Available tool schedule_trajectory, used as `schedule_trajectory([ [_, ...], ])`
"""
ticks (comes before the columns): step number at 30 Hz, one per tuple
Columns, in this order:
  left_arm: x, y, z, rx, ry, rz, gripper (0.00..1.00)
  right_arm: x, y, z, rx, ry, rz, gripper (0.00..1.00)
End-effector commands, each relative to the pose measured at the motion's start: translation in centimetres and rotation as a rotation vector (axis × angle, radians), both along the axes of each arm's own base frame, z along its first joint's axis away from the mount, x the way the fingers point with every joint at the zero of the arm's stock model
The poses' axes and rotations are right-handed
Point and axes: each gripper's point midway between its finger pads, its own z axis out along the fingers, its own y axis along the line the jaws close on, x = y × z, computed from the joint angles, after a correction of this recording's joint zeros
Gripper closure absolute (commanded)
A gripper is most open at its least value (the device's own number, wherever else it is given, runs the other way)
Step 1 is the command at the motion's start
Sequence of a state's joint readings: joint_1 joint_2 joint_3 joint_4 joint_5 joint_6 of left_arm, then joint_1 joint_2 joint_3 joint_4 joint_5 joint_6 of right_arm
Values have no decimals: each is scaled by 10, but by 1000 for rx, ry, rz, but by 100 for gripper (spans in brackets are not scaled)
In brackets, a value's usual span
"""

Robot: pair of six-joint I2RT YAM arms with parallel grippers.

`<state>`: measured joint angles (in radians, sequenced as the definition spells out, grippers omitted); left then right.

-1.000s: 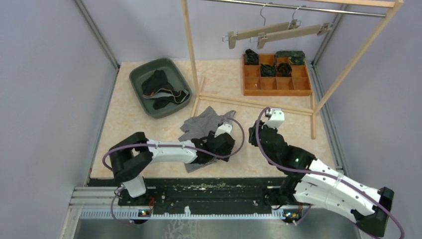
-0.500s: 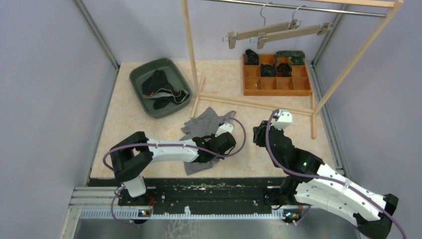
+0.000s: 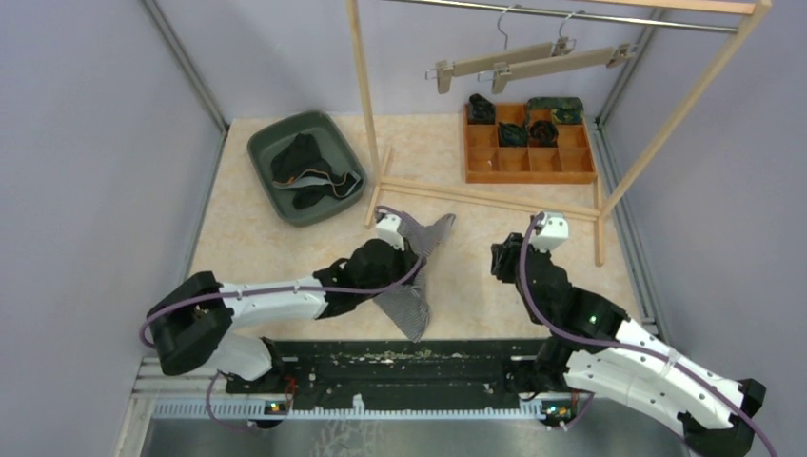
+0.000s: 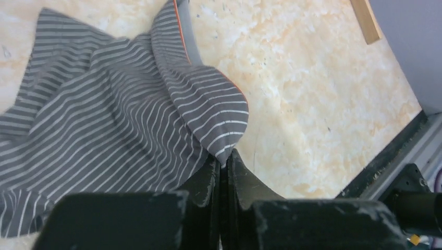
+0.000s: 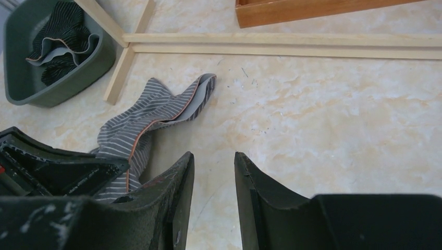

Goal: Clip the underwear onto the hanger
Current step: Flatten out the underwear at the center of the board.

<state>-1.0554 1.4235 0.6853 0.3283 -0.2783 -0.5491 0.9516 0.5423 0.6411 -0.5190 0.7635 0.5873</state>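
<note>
The grey striped underwear (image 3: pixel 419 286) with an orange-edged waistband is pinched in my left gripper (image 3: pixel 407 262) and hangs in a narrow fold over the table. In the left wrist view the fingertips (image 4: pixel 224 156) are shut on a fold of the cloth (image 4: pixel 104 114). My right gripper (image 3: pixel 501 259) is open and empty, to the right of the underwear; its wrist view (image 5: pixel 213 154) shows bare table between the fingers and the underwear (image 5: pixel 156 107) to the left. Two wooden clip hangers (image 3: pixel 495 65) (image 3: pixel 571 57) hang on the rail at the back.
A green bin (image 3: pixel 276 195) with dark garments stands at the back left. A wooden divided tray (image 3: pixel 528 164) with folded dark garments stands at the back right. The wooden rack's post (image 3: pixel 364 95) and floor bars (image 3: pixel 476 195) cross the table's middle.
My left gripper has moved away from the near edge and lifted the underwear, which was spread on the table and now hangs in a fold. My right gripper has shifted slightly right.
</note>
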Motion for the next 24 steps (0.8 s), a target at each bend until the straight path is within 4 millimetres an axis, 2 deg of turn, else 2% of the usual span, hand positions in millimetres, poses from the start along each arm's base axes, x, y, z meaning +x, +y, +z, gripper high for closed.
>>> schedule_trajectory([
  [1,-4,2,17,-192,-6,6,93,3,-2,9,25,-22,-21,65],
  [8,-17,35,-17,-260,62,46,89,4,2,5,19,-9,-11,65],
  [17,-28,55,-37,-270,130,26,82,6,8,-1,8,5,-2,65],
  [19,-32,57,-44,-254,165,13,72,7,9,-1,10,5,0,65],
  [21,-35,58,-51,-233,193,4,49,7,10,-1,14,7,3,65],
  [24,-39,62,-59,-208,219,9,28,7,12,-2,11,10,7,65],
])
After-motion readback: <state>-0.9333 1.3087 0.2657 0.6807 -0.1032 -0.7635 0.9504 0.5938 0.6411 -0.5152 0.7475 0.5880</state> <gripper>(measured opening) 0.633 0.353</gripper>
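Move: The left hand still pinches the underwear by a raised edge, about 11 cm above the board. The spot for laying this part lies some 6 cm left and 3 cm back; the underwear's middle is about 3 cm left, level fore and aft, 8 cm below. The long wooden bar crosses about 20 cm straight ahead; the green bin sits roughly 26 cm left and 24 cm ahead. From the right hand, the underwear's middle is around 20 cm left, level with it, 19 cm below. Still pinching the underwear's lifted edge, the left hand draws the fabric about 6 cm to the left while lowering it some 5 cm and easing back about 3 cm. The wrist tilts some 15 degrees, its left side dropping and its fingers tipping farther down; then travel almost stops and the fingers spread wide, letting go of the fabric just above the board. ##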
